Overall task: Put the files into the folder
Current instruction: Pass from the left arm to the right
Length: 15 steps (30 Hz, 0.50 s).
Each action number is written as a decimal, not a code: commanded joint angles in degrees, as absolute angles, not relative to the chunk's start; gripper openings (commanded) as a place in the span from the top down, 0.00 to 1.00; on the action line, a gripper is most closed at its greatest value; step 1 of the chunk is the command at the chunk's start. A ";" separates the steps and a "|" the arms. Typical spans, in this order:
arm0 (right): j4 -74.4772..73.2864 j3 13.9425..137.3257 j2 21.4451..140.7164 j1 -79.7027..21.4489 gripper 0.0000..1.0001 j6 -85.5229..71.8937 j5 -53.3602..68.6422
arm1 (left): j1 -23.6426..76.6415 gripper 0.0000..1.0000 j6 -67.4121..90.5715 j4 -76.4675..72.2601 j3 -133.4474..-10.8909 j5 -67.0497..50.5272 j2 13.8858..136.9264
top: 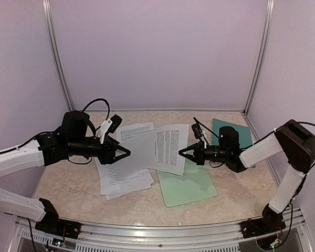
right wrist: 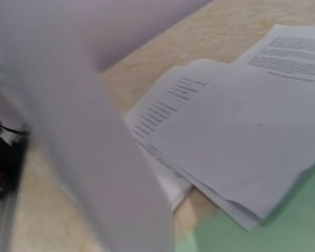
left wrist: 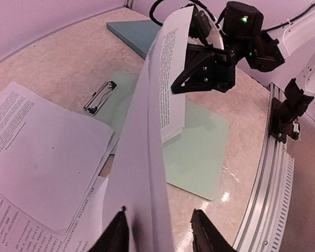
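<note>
One white printed sheet of the files [top: 157, 148] hangs in the air between both grippers. My right gripper [top: 180, 152] is shut on its right edge, as the left wrist view also shows [left wrist: 174, 86]. My left gripper [top: 128, 153] is at the sheet's left edge with its jaws apart; the sheet [left wrist: 147, 131] runs edge-on between the two fingers [left wrist: 118, 233]. More files [top: 123, 178] lie spread on the table under the left arm. The dark teal folder [top: 232, 134] lies flat behind the right arm. In the right wrist view the blurred sheet [right wrist: 84, 131] hides the fingers.
A pale mint-green clipboard [top: 188, 188] lies under the lifted sheet, its silver clip [left wrist: 101, 97] at the far end. The aluminium rail [top: 163, 228] runs along the near table edge. Walls close in the back and both sides.
</note>
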State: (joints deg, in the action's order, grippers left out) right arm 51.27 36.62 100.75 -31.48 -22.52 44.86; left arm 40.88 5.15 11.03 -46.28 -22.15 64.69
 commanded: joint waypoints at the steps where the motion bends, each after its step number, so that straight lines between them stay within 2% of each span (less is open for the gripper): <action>1: 22.34 39.48 92.09 -31.67 1.00 -8.57 37.67 | 40.65 0.48 5.67 12.96 -46.49 -17.96 65.55; 4: 7.94 43.87 87.61 -31.70 1.00 -1.66 36.17 | 40.99 0.24 5.65 14.57 -47.26 -13.35 65.11; 6: 0.04 46.13 85.22 -31.70 1.00 1.78 35.77 | 41.21 0.15 4.87 15.18 -47.77 -10.67 64.45; 9: -3.80 47.00 82.15 -32.41 1.00 3.19 35.66 | 41.58 0.07 2.11 14.77 -49.10 -10.42 63.24; 15: -10.40 51.45 80.21 -35.00 1.00 2.77 30.47 | 46.66 0.01 -6.01 23.08 -59.26 -14.37 67.96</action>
State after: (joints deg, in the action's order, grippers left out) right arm -1.32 48.84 81.49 -33.74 1.06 33.76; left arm 43.27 0.58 17.15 -51.40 -12.75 65.23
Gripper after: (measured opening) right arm 0.003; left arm 0.979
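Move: The file being passed spans the gap between the hands, its right edge pinched by the right hand: its middle lies about 10 cm to that hand's left, level fore and aft, 2 cm higher. The clipboard lies 13 cm below that hand, 4 cm to its right and 2 cm back; the folder some 15 cm ahead, 29 cm to its right, 13 cm below. From the left hand the file's middle is about 9 cm to the right, 5 cm ahead, 6 cm lower. The file stays pinched in the shut right fingers and is lifted about 4 cm while drawn some 2 cm to the right and, late on, slightly back, the right wrist rolling about 20 degrees so that its fingertips dip. The left fingers, already loosening, spread almost fully and release the file's left end; that hand first eases a couple of centimetres left, forward and down, then turns back upward and to the right. ##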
